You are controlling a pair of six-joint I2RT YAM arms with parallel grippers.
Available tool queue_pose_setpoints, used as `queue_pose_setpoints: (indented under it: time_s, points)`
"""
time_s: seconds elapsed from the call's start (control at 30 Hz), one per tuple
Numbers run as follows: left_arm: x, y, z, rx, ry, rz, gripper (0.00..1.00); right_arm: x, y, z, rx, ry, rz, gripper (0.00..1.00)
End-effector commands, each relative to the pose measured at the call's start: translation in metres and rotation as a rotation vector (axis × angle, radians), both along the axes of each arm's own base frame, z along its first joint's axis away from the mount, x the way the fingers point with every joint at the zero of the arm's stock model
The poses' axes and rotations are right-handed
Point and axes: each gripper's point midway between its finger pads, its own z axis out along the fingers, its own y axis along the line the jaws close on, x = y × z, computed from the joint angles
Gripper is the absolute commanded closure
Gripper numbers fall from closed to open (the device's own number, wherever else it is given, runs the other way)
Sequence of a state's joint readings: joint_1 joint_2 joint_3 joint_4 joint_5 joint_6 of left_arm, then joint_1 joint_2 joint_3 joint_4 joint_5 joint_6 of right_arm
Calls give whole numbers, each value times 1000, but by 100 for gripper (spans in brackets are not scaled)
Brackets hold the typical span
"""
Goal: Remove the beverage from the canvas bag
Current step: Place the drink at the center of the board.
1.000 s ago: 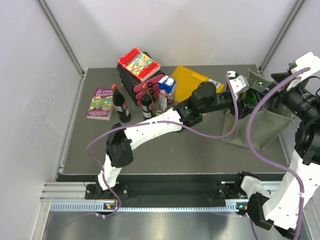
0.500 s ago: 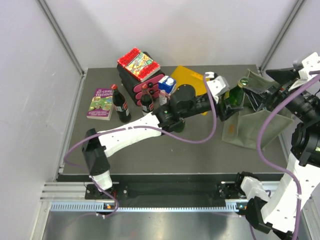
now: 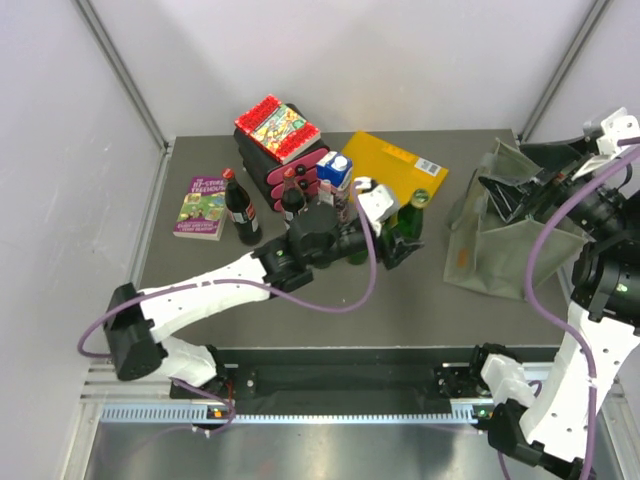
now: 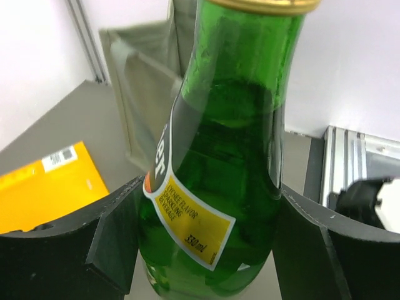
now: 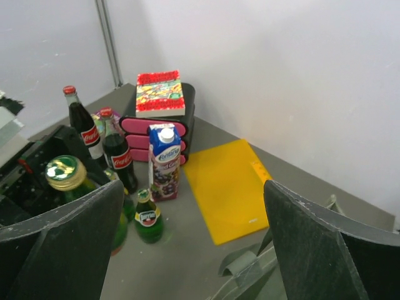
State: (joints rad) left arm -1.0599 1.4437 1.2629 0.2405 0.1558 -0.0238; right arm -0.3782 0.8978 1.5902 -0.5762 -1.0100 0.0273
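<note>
The beverage [image 4: 212, 187] is a green glass bottle with a gold cap [image 3: 421, 197] and a yellow label. My left gripper [image 3: 408, 225] is shut on its body, with a finger on each side. It is held upright over the middle of the table, left of the canvas bag [image 3: 510, 245] and outside it. The olive bag slumps at the right with its mouth open, and it also shows behind the bottle [image 4: 144, 94]. My right gripper [image 3: 515, 188] is open above the bag's rim [image 5: 250, 269] with nothing between its fingers. The bottle's cap [image 5: 62, 170] shows in the right wrist view.
A yellow folder [image 3: 395, 165] lies behind the bottle. At the back left stand two cola bottles [image 3: 240, 208], a juice carton [image 5: 164, 159], a small green bottle [image 5: 149, 219] and a black-and-pink stack with a book [image 3: 278, 128] on top. Another book [image 3: 203, 205] lies flat at the left.
My left arm has drawn the green bottle out of the bag and carried it left to mid-table. My right gripper's jaws have opened wider at the bag's rim.
</note>
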Motion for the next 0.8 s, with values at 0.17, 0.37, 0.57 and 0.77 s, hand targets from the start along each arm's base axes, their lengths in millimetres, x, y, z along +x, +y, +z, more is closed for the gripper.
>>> queue_pose_setpoints:
  time_s: [0.17,0.37,0.57,0.77]
  points:
    - [-43,70,3,-156,-58,-18,100,12,-4,-46,-41,43,25,7]
    - [-41,91,-52,-130,-32,36,100,15,-8,-80,-68,90,26,6]
    - [-22,115,-76,-158,14,160,100,12,-7,-101,-90,113,32,6]
    - [11,164,-94,-272,65,416,100,12,-7,-108,-79,121,37,5]
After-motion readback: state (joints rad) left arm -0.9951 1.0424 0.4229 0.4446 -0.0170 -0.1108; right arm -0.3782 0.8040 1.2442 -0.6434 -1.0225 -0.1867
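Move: The left hand already grips the drink, a green bottle; its free spot on the board lies about 16 cm to the left, level in reach, some 26 cm below. Two standing green bottles are 10 cm ahead, the near one 9 cm left and the far one 17; the juice carton is 18 cm ahead, 14 left. From the right hand the spot is some 27 cm left, 40 below. Left hand carries the drink 20 cm down, 14 left, towards the green bottles; open right hand sinks 11. ##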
